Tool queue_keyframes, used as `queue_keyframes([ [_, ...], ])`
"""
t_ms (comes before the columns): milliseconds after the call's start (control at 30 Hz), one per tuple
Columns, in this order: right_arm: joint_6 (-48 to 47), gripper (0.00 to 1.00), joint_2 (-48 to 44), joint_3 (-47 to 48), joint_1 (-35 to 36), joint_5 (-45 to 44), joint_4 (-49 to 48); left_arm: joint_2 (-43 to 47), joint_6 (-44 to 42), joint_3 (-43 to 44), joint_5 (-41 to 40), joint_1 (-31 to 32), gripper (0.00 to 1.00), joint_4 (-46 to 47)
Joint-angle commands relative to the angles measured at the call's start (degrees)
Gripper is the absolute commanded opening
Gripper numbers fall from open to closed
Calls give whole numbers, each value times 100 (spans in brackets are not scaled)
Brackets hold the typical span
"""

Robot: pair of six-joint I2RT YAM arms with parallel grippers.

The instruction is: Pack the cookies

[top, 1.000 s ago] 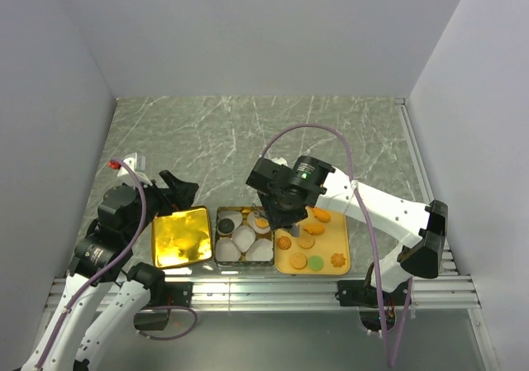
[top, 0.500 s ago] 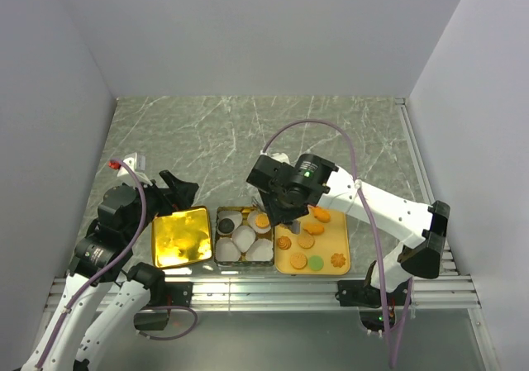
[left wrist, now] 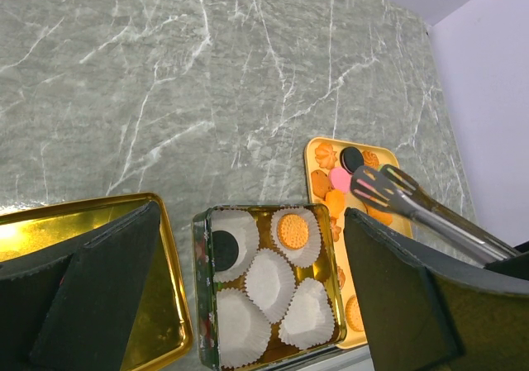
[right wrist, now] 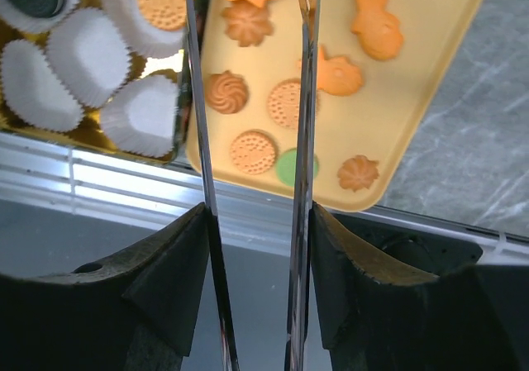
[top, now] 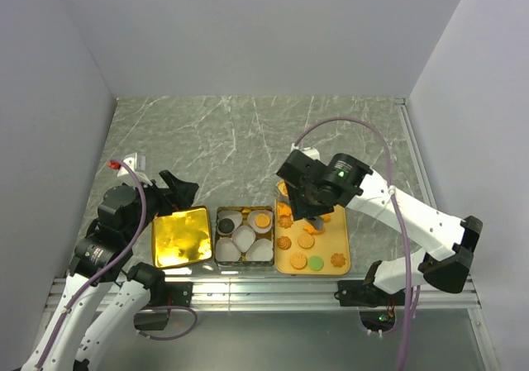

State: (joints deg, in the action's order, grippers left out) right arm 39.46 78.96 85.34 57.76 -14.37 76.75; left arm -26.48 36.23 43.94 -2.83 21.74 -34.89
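Observation:
Several cookies [top: 306, 241] lie on a yellow tray [top: 331, 240], round, flower and fish shapes in orange, brown, green, pink and black. An open tin [top: 217, 237] to the tray's left holds white paper cups. One cup has a black cookie [left wrist: 224, 249], another an orange round one [left wrist: 293, 231]. My right gripper [right wrist: 258, 214] is shut on metal tongs [right wrist: 304, 98], whose arms stand apart over the tray [right wrist: 413, 98] with nothing between their tips. The left gripper [left wrist: 252, 214] hangs open above the gold lid's back edge, holding nothing.
A gold tin lid [top: 180, 237] lies upside down left of the tin. The tray, tin and lid sit in a row by the table's near edge, next to the metal rail [top: 264, 292]. Grey walls enclose the marble tabletop [top: 248, 140].
My right gripper with the tongs has swung right, from above the tin's back right cup to above the tray. The orange cookie now shows uncovered in that cup. The left arm has not moved.

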Motion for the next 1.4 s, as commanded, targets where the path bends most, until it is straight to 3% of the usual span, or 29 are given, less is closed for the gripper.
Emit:
queue_keyframes([
  [0,-17,57,-337,-245,-203,-40,-116,-33,7,-9,54,15,99,185],
  [433,-176,57,-48,-791,-283,277,-565,-33,25,-9,37,24,100,167],
  [1367,-404,57,568,-1054,-309,242,-784,-50,60,9,-86,24,99,123],
])
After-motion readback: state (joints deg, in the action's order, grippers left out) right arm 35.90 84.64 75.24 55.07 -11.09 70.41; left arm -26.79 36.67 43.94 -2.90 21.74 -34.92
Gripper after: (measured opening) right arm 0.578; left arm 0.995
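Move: The right gripper already holds the tongs, tips pointing forward-left. From this hand the orange fish cookie at the tray's left side lies about 15 cm ahead, 9 cm left and 20 cm below. The orange flower cookie is some 4 cm back of it, the pink cookies 4 cm farther out and 3 cm to its right; the tin's middle is 6 cm ahead of the hand, 22 cm left. From the idle left hand the fish cookie lies roughly 10 cm ahead, 32 cm right and 25 cm down. Lower the right gripper about 7 cm, after finishing a small slide to the right, so the open tong tips come down towards the orange fish cookie at the tray's left side. Steepen the hand some 10 degrees as it sinks, its fingers swinging back and right. Keep hold of the tongs with their two legs apart, one on either side of the cookie; don't squeeze yet. ##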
